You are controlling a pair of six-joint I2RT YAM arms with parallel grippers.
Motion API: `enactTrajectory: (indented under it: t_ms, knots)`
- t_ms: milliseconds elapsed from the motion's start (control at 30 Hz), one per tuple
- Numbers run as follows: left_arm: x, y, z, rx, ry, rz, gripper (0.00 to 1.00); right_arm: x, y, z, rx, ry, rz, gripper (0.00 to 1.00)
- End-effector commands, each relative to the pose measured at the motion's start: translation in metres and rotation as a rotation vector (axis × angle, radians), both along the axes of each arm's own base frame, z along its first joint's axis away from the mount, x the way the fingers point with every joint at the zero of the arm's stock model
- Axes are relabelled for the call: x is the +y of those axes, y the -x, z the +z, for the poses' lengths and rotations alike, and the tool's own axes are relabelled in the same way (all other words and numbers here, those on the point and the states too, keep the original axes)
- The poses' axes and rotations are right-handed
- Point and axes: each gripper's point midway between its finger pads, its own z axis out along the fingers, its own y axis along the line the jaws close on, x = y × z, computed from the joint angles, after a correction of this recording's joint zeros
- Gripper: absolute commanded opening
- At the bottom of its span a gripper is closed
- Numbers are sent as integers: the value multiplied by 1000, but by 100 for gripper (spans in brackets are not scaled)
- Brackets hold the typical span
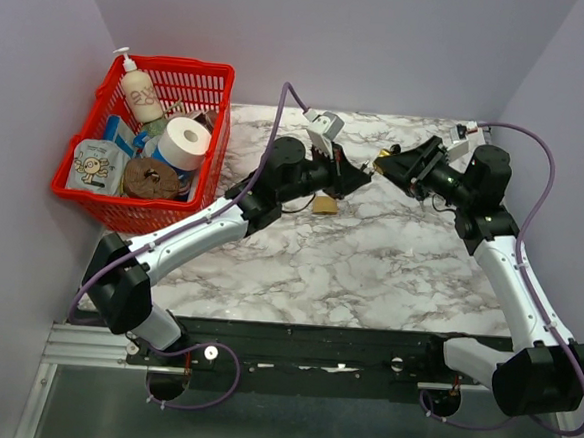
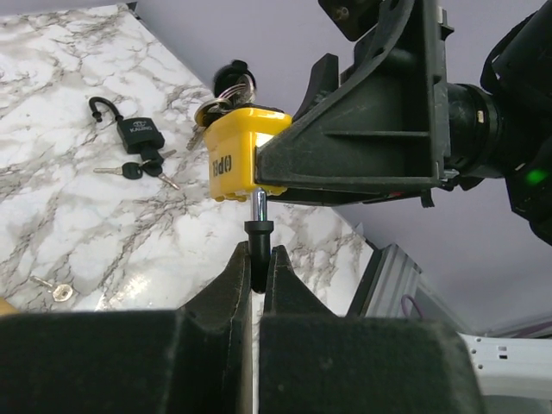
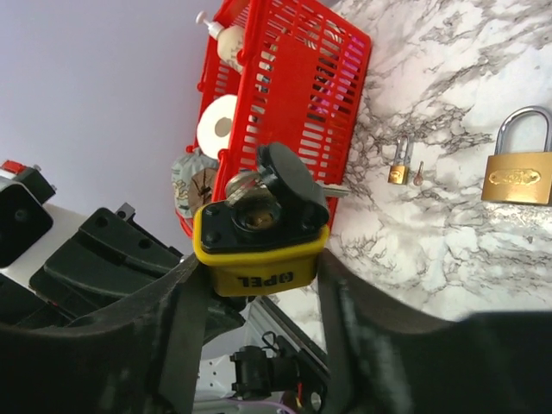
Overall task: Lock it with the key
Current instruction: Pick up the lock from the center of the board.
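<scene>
The yellow padlock marked OPEL is held off the table, my right gripper opening at its two sides. Its black keyhole cover is swung aside, and a silver key lies against that end. I cannot tell whether the key is in the keyhole. In the left wrist view the padlock points its steel shackle towards me. My left gripper is shut on the shackle's black tip. From above, both grippers meet over the table's far middle.
A brass padlock lies below the grippers. A black padlock with keys and a loose small key lie on the marble. A small brass lock is nearby. The red basket of goods stands at the back left.
</scene>
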Motion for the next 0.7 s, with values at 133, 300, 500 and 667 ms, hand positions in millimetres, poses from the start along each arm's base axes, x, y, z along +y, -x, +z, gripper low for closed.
enactTrajectory:
  t_ms: [133,300,500,667]
  knots:
    - [41,-1,19,-226,-98,-97,0,-9,37,4,-206,230,155,100]
    - [59,42,14,-376,-188,-373,0,-16,77,-5,-642,558,393,100]
    - [68,94,-3,-609,-302,-632,0,-17,110,-10,-970,777,620,100]
    - [64,107,-9,-640,-357,-683,0,2,130,-3,-1053,767,747,100]
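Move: The left hand already pinches the yellow lock's shackle, its body about 4 cm to the right and 2 cm ahead, level. The lock body is still between the right fingers, roughly 1 cm ahead and 1 cm left. On the table some 27 cm below the left hand, the big brass padlock lies about 12 cm ahead and 6 cm left, the black padlock about 20 cm ahead and 16 cm right. The right hand opens, freeing the yellow lock and backing 10 cm; the left carries it left, then back. ##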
